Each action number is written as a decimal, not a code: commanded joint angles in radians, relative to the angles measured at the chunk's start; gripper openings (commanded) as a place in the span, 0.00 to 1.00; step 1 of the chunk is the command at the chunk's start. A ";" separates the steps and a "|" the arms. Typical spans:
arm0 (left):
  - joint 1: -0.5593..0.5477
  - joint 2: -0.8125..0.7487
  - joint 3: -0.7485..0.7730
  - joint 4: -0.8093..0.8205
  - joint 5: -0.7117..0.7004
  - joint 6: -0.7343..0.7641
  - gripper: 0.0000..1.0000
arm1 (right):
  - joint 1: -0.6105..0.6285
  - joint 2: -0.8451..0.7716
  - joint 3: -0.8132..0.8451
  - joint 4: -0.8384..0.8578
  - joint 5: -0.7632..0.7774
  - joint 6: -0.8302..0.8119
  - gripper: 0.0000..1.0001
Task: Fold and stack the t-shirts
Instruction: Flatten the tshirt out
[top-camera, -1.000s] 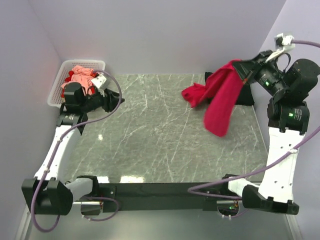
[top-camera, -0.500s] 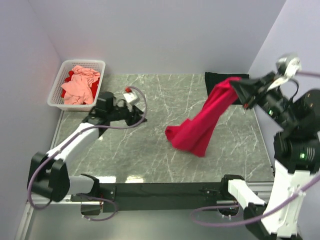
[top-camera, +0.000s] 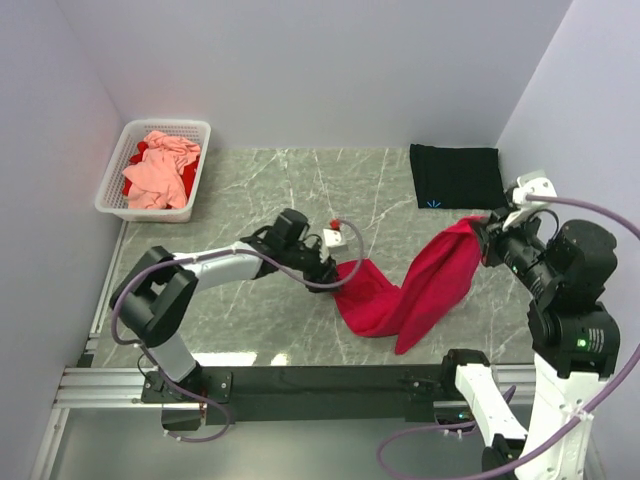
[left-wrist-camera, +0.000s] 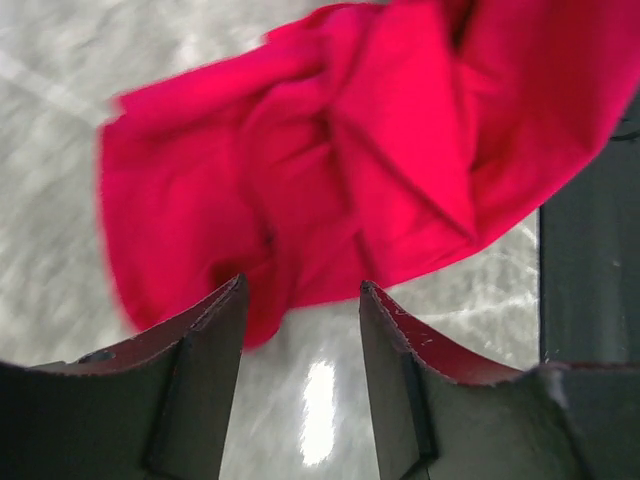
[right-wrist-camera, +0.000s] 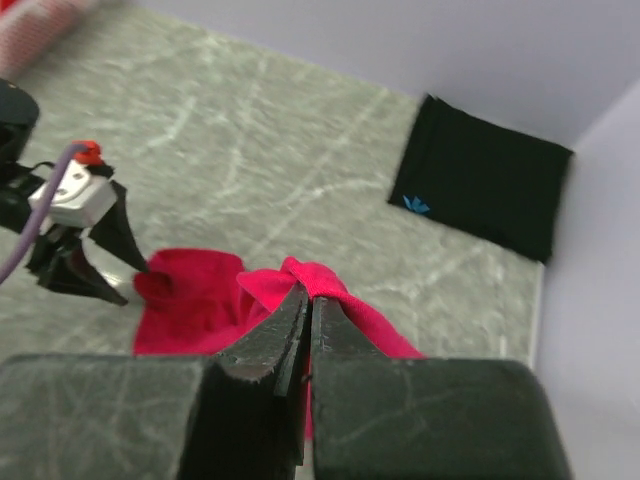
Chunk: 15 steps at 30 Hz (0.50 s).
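Note:
A crimson-red t-shirt (top-camera: 400, 290) hangs from my right gripper (top-camera: 484, 232), which is shut on a bunched fold of it (right-wrist-camera: 308, 295). Its lower part lies crumpled on the table. My left gripper (top-camera: 342, 270) stands open at the shirt's left end. In the left wrist view the red cloth (left-wrist-camera: 330, 160) lies just beyond the fingertips (left-wrist-camera: 205, 330), with nothing between them. A folded black t-shirt (top-camera: 456, 176) with a tiny blue mark (top-camera: 432, 203) lies flat at the back right. A salmon-pink t-shirt (top-camera: 160, 168) sits crumpled in the basket.
The white lattice basket (top-camera: 165, 124) stands at the back left corner and also holds some red cloth. Purple walls close in the table at the back and sides. A black rail (top-camera: 330, 380) runs along the near edge.
My right gripper has swung the red shirt from above the black shirt down towards the table's middle. The left arm came over from the basket to the shirt's left end, its jaws now wider.

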 joint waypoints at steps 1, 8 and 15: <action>-0.072 0.036 0.081 0.056 -0.006 0.046 0.54 | 0.003 -0.041 -0.025 -0.025 0.130 -0.078 0.00; -0.186 0.158 0.184 0.071 -0.172 0.109 0.55 | 0.003 -0.113 -0.097 -0.047 0.271 -0.118 0.00; -0.220 0.274 0.273 0.102 -0.161 0.123 0.54 | 0.002 -0.132 -0.143 -0.060 0.306 -0.104 0.00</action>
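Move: The free end of the red t-shirt, lying on the table, is about 9 cm to the right of my half-open left hand, 3 cm back and roughly 7 below. My right hand already holds the other end high up; from there the lying end is some 18 cm to its left, about level with it fore and aft, and nearly 40 cm down. The black folded shirt lies about 28 cm ahead of my right hand, 3 to its right, just as far down. I bring my left hand about 9 cm to the right, in over the t-shirt's lying end, first nearly level and then sinking some 3 cm, fingers half open and pointing right and down. My right hand keeps its pinch on the raised end while easing about 5 cm to the right and 4 down, a little back too, turning clockwise roughly 15 degrees. ##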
